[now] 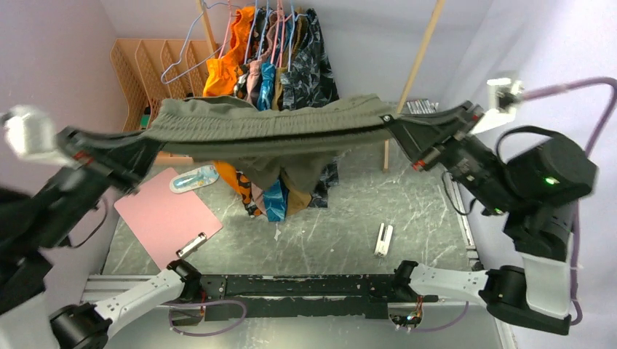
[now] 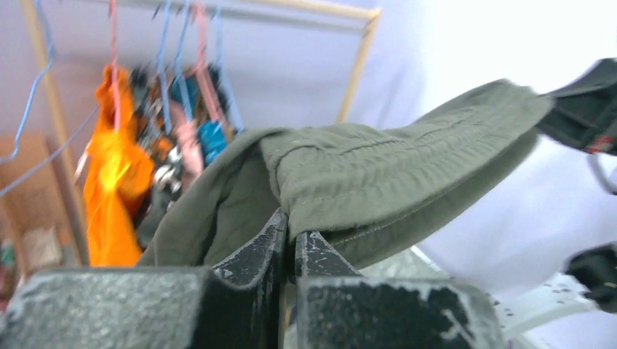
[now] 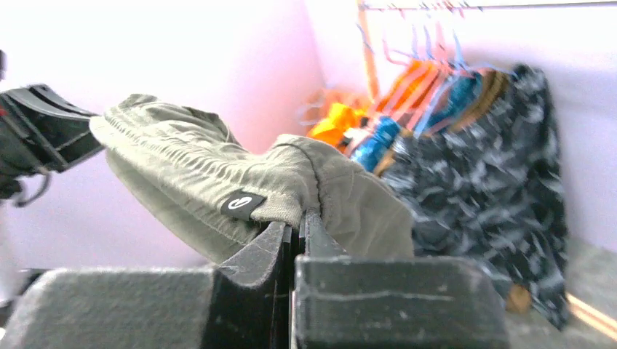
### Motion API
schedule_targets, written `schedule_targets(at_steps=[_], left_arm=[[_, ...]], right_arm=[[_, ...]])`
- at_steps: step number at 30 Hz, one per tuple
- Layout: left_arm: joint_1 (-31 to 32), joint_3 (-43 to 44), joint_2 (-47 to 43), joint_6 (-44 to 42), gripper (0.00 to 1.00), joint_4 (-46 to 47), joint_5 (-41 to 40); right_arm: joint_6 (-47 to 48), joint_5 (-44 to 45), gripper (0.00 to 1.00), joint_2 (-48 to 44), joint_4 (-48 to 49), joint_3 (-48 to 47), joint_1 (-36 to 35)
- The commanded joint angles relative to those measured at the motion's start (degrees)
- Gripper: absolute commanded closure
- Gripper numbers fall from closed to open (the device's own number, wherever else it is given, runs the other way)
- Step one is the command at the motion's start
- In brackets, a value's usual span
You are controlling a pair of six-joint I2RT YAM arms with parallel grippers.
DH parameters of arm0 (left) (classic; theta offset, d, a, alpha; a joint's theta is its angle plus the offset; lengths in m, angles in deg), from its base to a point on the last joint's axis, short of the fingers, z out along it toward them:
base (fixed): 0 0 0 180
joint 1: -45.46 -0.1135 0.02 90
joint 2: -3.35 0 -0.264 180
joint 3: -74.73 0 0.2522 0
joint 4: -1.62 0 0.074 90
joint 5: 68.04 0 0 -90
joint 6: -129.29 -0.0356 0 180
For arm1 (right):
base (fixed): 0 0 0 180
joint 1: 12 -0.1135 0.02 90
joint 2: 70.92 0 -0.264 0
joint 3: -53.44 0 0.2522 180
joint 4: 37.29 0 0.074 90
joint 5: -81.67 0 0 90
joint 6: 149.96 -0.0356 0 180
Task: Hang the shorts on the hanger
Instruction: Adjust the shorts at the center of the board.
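Observation:
The olive-green shorts hang stretched in the air by the waistband between my two grippers, in front of the clothes rack. My left gripper is shut on the left end of the waistband, with fabric pinched between its fingertips. My right gripper is shut on the right end, next to a small black label; cloth sits between its closed tips. The light-blue hanger hangs empty at the rack's left end, behind and above the shorts, and shows again at the left edge.
Orange, blue and camouflage garments hang on pink and light-blue hangers behind the shorts. A wooden rack post stands at the right. A pink clipboard, a pale blue object and a white clip lie on the table. A peach organizer sits at the back left.

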Motion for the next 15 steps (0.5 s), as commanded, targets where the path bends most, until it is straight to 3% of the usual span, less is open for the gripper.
schedule_targets(at_steps=[1,4,8,15], left_arm=[[0.0,-2.7,-5.3,-3.9,0.93,8.5,0.5],[0.0,-3.9,-7.2,-3.4,0.93,14.1,2.2],[0.0,-2.8,-7.6,-2.8,0.93,21.8,8.3],[0.0,-1.5,-7.0,-2.7,0.93,23.7,14.8]], right_arm=[[0.5,0.1,1.0,-1.2,0.3,1.5,-0.1],[0.6,-3.6,1.0,-1.2,0.7,-1.1,-0.1],[0.3,-15.3,1.0,-0.8,3.0,-7.0,0.0],[-0.7,-23.9,1.0,-3.1,7.2,-4.9,0.2]])
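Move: The shorts already hang by the waistband between my hands: their middle is about 15 cm to the right of my left hand and 15 cm to the left of my right, some 10 cm lower and 2 cm ahead of both. The hung clothes are roughly 17 cm ahead and 11 cm right of my left hand, 25 cm lower. The middle of the board is about 11 cm ahead, 14 cm right and 53 cm below that hand. With both grippers still shut on the waistband ends, I finish the upward fling by hauling the shorts back towards me and away from the hung clothes. My left hand goes about 6 cm back and 7 cm up, its fingers tipping up nearly 20 degrees. My right hand eases left, then draws back about 6 cm in all with a small late rise, turning some 20 degrees counter-clockwise. ##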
